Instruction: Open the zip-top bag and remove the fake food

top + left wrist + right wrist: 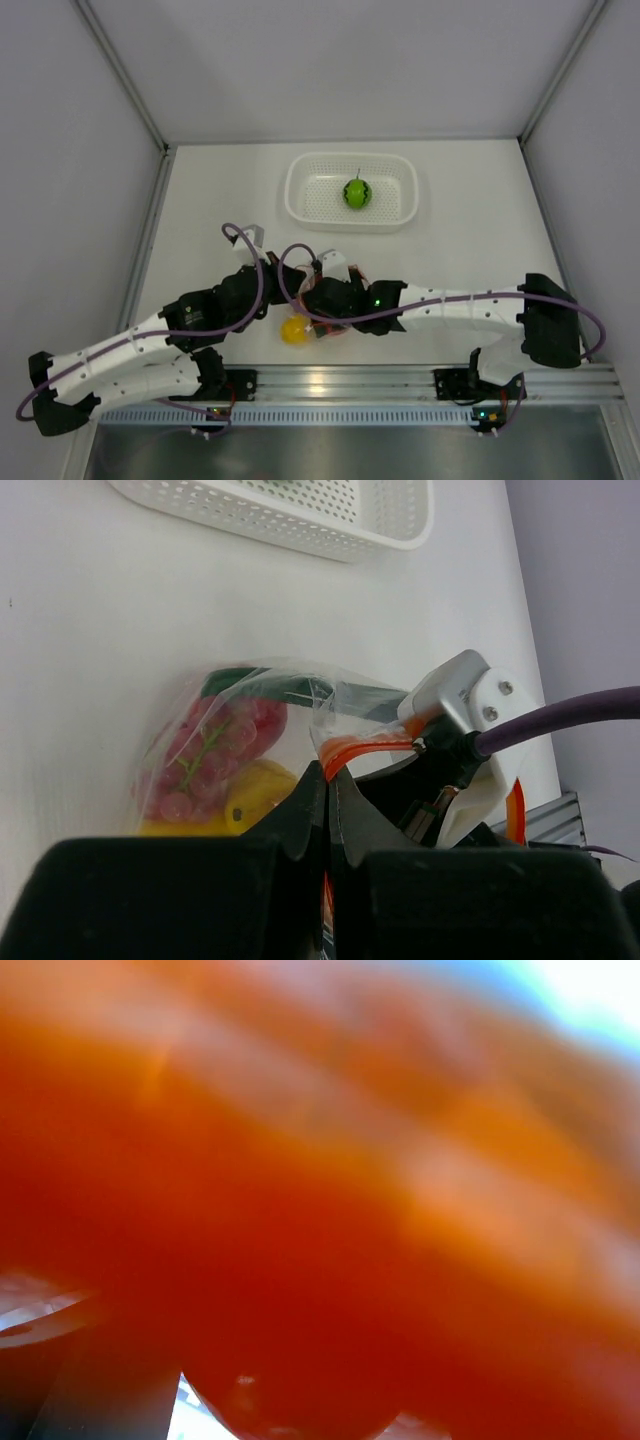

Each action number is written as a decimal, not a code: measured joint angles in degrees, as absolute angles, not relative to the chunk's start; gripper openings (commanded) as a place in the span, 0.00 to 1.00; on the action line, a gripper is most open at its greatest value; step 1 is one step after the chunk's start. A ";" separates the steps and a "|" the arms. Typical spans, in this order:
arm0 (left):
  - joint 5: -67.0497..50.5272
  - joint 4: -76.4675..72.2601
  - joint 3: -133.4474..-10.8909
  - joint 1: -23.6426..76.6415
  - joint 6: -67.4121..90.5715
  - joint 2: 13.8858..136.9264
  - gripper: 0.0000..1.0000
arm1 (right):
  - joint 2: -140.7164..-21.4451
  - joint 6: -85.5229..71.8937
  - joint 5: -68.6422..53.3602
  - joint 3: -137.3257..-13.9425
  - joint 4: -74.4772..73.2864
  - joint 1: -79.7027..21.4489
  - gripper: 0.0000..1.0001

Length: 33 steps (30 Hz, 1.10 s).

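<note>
The zip-top bag (296, 694) lies on the table at the near edge, between my two arms. My left gripper (328, 782) is shut on its orange-red zip strip (362, 747). Through the clear plastic I see fake food: reddish grapes (213, 746), a yellow piece (256, 794) and a green stalk (234, 680). From above, the yellow piece (294, 330) shows beside the arms. My right gripper (325, 297) is at the bag's mouth, its fingers hidden. A blurred red-orange round thing (320, 1260) fills the right wrist view. A green ball (356, 192) lies in the basket.
A white perforated basket (300, 205) stands at the back of the table, beyond the bag. Grey walls close in both sides and the back. The metal rail (330, 380) with the arm bases runs along the near edge.
</note>
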<state>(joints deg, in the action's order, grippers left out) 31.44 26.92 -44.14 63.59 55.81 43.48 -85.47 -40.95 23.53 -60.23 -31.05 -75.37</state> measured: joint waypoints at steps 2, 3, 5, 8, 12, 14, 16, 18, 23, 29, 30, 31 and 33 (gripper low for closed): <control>30.72 26.85 -44.14 63.59 55.81 43.48 0.00 | -85.47 -40.49 25.06 -61.91 -32.62 -75.37 0.58; 30.41 26.72 -44.14 63.59 55.81 43.46 0.00 | -85.47 -40.27 26.22 -62.96 -33.39 -75.37 0.58; 29.98 26.39 -44.14 63.59 55.81 43.20 0.00 | -85.47 -39.86 27.99 -64.97 -35.51 -75.37 0.57; 29.71 25.36 -44.14 63.53 55.77 41.98 0.00 | -85.45 -39.18 29.93 -66.63 -37.58 -75.37 0.55; 29.36 25.26 -44.14 63.55 55.48 41.25 0.00 | -84.88 -38.26 30.68 -67.09 -38.57 -75.37 0.54; 29.45 25.26 -44.14 63.53 55.31 41.25 0.00 | -84.12 -36.99 30.26 -67.31 -38.83 -75.37 0.53; 29.41 25.28 -44.14 63.55 55.11 41.39 0.00 | -82.81 -35.05 29.39 -67.42 -38.63 -75.37 0.52; 29.43 25.28 -44.14 63.55 54.85 41.63 0.00 | -81.32 -32.77 27.88 -67.46 -38.04 -75.37 0.48; 29.32 25.28 -44.14 63.55 53.15 42.74 0.00 | -78.61 -25.69 22.74 -67.46 -35.62 -75.37 0.43; 28.99 25.28 -44.16 63.55 51.18 44.16 0.00 | -77.80 -19.90 21.15 -67.48 -35.35 -75.37 0.41; 28.84 25.30 -44.16 63.55 50.92 44.25 0.00 | -77.25 -19.00 21.12 -67.48 -35.05 -75.37 0.41; 28.58 25.28 -44.16 63.55 50.72 44.40 0.00 | -76.62 -18.02 21.19 -67.48 -34.74 -75.37 0.41; 28.12 25.28 -44.16 63.55 50.24 44.58 0.00 | -75.05 -16.08 21.41 -67.48 -34.00 -75.37 0.40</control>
<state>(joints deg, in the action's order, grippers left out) 28.12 25.28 -44.16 63.55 50.24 44.58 -75.05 -16.08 21.41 -67.48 -34.00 -75.37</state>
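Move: The red tomato is already gripped in the right hand, down in the bag; the bag's open mouth is some 9 cm above that hand and about 2 cm ahead and 2 cm left. The basket's middle lies about 31 cm ahead, 5 cm to the right and 5 cm lower; a yellow food piece sits about 5 cm left, 4 cm back and 6 cm below. From the left hand, the tomato is roughly 4 cm back, 5 cm right and 11 cm below. The red tomato is drawn up out of the depth of the bag towards its mouth, held between the right hand's fingers, rising about 10 cm. The right hand first eases 2 cm forward as it climbs, comes back, then goes on nearly straight up, turning some 20 degrees counter-clockwise and tipping its fingers slightly upward. The left hand keeps its pinch on the orange zip rim, bobbing up a little and sinking again. ##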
